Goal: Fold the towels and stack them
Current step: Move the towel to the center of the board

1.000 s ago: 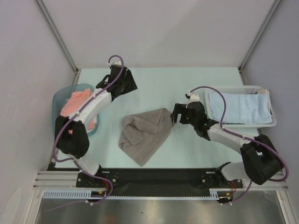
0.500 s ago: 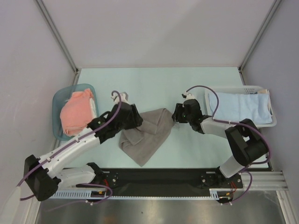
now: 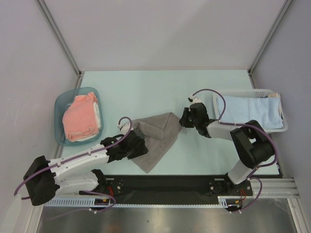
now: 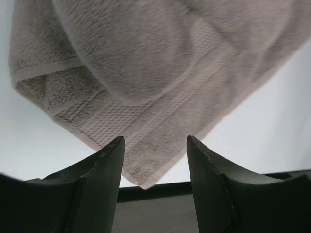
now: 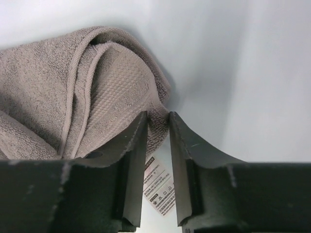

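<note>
A crumpled grey towel (image 3: 156,132) lies mid-table, its lower corner pointing at the near edge. My right gripper (image 3: 181,122) is at its right corner, jaws narrowed onto the towel's hem (image 5: 158,109), with the white label (image 5: 158,185) lying flat between the fingers. My left gripper (image 3: 140,148) sits at the towel's lower left edge, open; in the left wrist view the towel (image 4: 146,73) spreads beyond the gripper (image 4: 155,141) and its corner shows in the gap, untouched. A salmon-pink towel (image 3: 80,119) lies in the blue tub. A light blue towel (image 3: 248,111) lies in the white basket.
The translucent blue tub (image 3: 59,108) stands at the left edge. The white lattice basket (image 3: 252,130) stands at the right edge. A black rail (image 3: 165,183) runs along the near edge, just below the towel's lower corner. Walls close in the back and sides.
My left arm has swung from beside the tub down to the grey towel's lower left edge. My right gripper has narrowed onto the towel's right corner.
</note>
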{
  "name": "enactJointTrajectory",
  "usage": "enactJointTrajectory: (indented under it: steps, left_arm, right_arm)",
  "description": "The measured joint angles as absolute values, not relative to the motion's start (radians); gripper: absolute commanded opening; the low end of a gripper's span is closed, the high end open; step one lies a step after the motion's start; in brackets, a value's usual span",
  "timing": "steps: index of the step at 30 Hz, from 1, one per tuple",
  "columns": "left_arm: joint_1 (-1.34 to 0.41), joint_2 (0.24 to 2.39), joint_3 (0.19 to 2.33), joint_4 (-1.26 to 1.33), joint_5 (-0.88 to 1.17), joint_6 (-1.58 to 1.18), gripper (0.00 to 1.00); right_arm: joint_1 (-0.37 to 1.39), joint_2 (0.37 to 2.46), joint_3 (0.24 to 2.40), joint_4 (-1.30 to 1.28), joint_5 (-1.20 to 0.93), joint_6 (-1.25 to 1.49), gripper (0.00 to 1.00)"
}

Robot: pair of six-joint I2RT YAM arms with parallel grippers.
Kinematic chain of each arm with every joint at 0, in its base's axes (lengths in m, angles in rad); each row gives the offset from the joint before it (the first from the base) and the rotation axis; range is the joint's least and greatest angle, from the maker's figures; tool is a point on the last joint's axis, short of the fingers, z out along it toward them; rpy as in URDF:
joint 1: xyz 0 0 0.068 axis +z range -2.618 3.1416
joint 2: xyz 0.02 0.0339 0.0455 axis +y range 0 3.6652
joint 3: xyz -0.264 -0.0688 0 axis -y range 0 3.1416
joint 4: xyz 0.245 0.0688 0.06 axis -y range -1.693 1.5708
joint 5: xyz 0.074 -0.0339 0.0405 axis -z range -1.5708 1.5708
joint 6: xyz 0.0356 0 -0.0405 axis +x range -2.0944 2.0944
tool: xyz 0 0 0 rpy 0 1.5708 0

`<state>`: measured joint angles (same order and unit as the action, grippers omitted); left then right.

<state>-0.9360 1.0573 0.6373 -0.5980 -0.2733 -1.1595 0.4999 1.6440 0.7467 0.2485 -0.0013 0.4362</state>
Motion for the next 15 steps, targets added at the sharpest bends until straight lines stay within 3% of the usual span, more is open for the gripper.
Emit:
enactJointTrajectory:
  steps: [5, 6, 9, 15]
  left_arm:
    - [-0.925, 1.148, 0.595, -0.571, -0.269, -1.197, 0.53]
    - [-0.915, 1.168, 0.595, -0.559, -0.265, -1.196, 0.44]
    - [-0.852, 1.225, 0.595, -0.517, -0.249, -1.177, 0.30]
    - [-0.639, 1.354, 0.659, -0.475, -0.258, -1.063, 0.00]
  right_arm:
    - [0.500, 1.644, 0.747, 0.250, -0.008, 0.437, 0.12]
    - [0.500, 1.644, 0.747, 0.250, -0.010, 0.437, 0.06]
    - [0.501, 1.642, 0.747, 0.245, -0.009, 0.442, 0.01]
    - [0.505, 1.559, 0.747, 0.152, 0.014, 0.470, 0.00]
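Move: The left side fold of the grey towel, which the left hand goes for, lies about 6 cm ahead, 5 cm to its left and 6 cm below. The salmon towel in the blue bin is some 30 cm left and 19 cm ahead of that hand. The right hand already has the towel's right corner between its part-open fingertips, about 1 cm below the hand point; the towel's white tag lies roughly 3 cm nearer the base. The right fingers close the rest of the way and pinch the grey towel's right corner, then start easing it up and back by a centimetre or two. Meanwhile the left hand sinks to the cloth, then sweeps forward and left about 8 cm into the left side fold, turning some 10 degrees counter-clockwise and closing almost shut on the cloth. ##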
